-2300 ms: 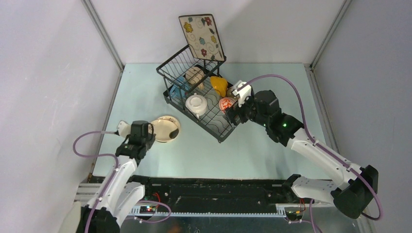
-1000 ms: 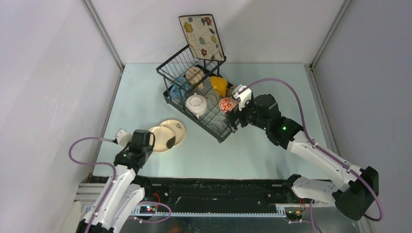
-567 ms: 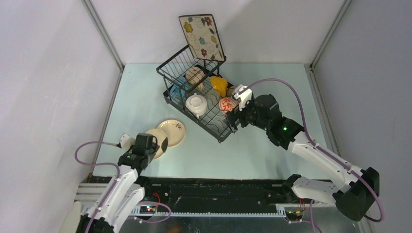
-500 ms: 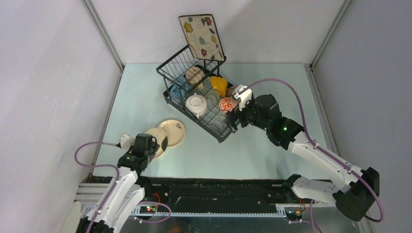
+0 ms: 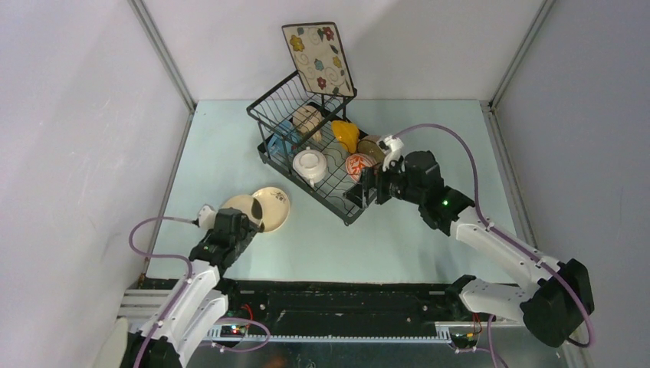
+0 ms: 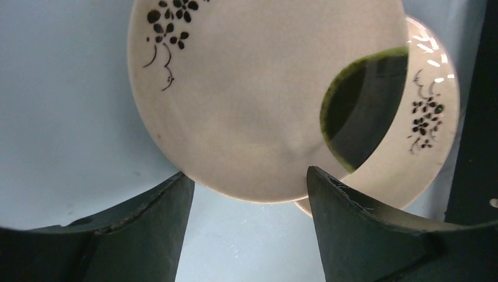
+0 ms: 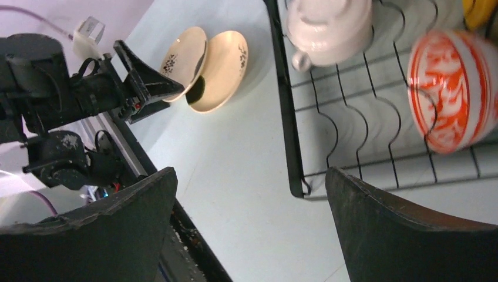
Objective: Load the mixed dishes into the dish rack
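Two cream round plates lie on the table at the front left; one [image 5: 239, 207] [image 6: 258, 100] leans tilted on the edge of the other [image 5: 276, 207] [image 6: 426, 135]. My left gripper [image 5: 244, 225] [image 6: 249, 182] is open, its fingertips on either side of the tilted plate's near rim, not clamped on it. The dish rack [image 5: 280, 100] [image 7: 282, 106] holds the red-patterned bowl [image 5: 358, 165] [image 7: 449, 88], white two-handled bowl [image 5: 310, 165], orange-yellow bowl [image 5: 345, 135], tan bowl [image 5: 373, 146], beige mug [image 5: 306, 119] and blue mug [image 5: 282, 135]; the square floral plate [image 5: 318, 57] leans at its back. My right gripper [image 5: 366, 186] [image 7: 249, 176] is open and empty over the rack's near corner.
White walls close in the table on the left, back and right. A black rail [image 5: 345, 295] runs along the near edge, between the arm bases. Purple cables [image 5: 444, 130] loop from both arms.
My left gripper opened and let go of the cream plate, which now leans on the other plate. My right gripper drew back a little from the red-patterned bowl, still open.
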You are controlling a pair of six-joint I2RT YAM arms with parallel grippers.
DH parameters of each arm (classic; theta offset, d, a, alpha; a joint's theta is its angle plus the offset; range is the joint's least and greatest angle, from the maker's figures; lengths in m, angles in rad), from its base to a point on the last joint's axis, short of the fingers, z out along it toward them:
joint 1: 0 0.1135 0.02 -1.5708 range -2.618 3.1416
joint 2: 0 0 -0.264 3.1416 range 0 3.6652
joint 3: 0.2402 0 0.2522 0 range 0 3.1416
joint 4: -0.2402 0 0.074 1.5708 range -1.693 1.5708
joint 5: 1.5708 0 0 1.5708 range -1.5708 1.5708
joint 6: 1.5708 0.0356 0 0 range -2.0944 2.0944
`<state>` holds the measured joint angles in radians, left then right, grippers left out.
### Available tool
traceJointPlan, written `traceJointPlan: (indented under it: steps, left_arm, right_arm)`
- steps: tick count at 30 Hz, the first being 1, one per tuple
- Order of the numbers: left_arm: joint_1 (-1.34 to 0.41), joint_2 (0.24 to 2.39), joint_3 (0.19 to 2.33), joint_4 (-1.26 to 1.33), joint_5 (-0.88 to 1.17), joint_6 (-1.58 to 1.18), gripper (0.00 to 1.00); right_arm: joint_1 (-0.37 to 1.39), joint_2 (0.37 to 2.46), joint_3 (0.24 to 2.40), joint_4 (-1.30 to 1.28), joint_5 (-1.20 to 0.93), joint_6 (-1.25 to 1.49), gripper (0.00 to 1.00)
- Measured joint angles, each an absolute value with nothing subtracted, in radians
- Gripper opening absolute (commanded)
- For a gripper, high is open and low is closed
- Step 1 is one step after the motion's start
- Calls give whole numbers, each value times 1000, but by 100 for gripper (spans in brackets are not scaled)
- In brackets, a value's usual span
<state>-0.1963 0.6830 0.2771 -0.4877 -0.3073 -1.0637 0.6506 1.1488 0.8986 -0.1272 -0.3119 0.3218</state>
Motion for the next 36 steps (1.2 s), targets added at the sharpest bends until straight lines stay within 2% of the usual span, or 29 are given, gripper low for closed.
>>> traceJointPlan:
  steps: [4,6,7,10,11,12,15,16,26,36]
  left_arm:
    - [-196,717,270,-433,-292,-1059,77]
    - [-196,727,267,-406,-283,-1057,68]
    - [-196,730,264,-398,-283,-1059,59]
    - [-196,732,257,-391,-295,-1075,40]
    - [-196,731,254,-392,-306,-1079,31]
    - [-196,725,248,-392,-315,-1085,27]
    - [-196,680,228,-382,-337,-1108,4]
    - [-196,651,226,-370,-341,-1113,1]
    - [-197,458,250,-494,-448,-1073,0]
    - [-197,353,451,-551,-440,-905,0]
  right_arm:
    - [601,1116,790,-72,-320,446,99]
    - [626,1101,781,-73,-283,464,99]
    - [642,1091,781,-68,-268,467,99]
    - [680,1051,781,-48,-232,476,100]
    - [684,1041,781,-41,-225,479,100]
    - [686,1032,781,-34,-216,481,100]
    - [688,1023,781,-19,-199,483,100]
    - [689,1022,781,-18,-194,484,100]
    - [691,1016,781,-11,-183,483,100]
    - [692,1014,781,-9,-177,490,100]
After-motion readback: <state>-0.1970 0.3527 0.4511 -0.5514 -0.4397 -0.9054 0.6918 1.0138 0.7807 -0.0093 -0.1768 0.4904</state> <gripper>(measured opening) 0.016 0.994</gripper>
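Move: The upper plate, lying over the left side of a matching lower plate, has its near rim between the left hand's open fingers; its middle is about 4 cm ahead of that hand and 2 cm left, nearly level with it. The lower plate's middle lies 5 cm ahead and 7 cm right; the white cup in the rack sits roughly 17 cm ahead and 18 cm right. From the right hand, the upper plate is some 33 cm left, 6 cm back and 20 cm down. The upper plate's near rim gets pinched beside its dark leaf as the left hand edges about 1 cm forward and shuts, then goes up some 13 cm, drifting slightly left and forward, fingertips tipping up about 25 degrees. The open, empty right hand dips a couple of centimetres by the rack, then rises past its starting height and backs off slightly. ##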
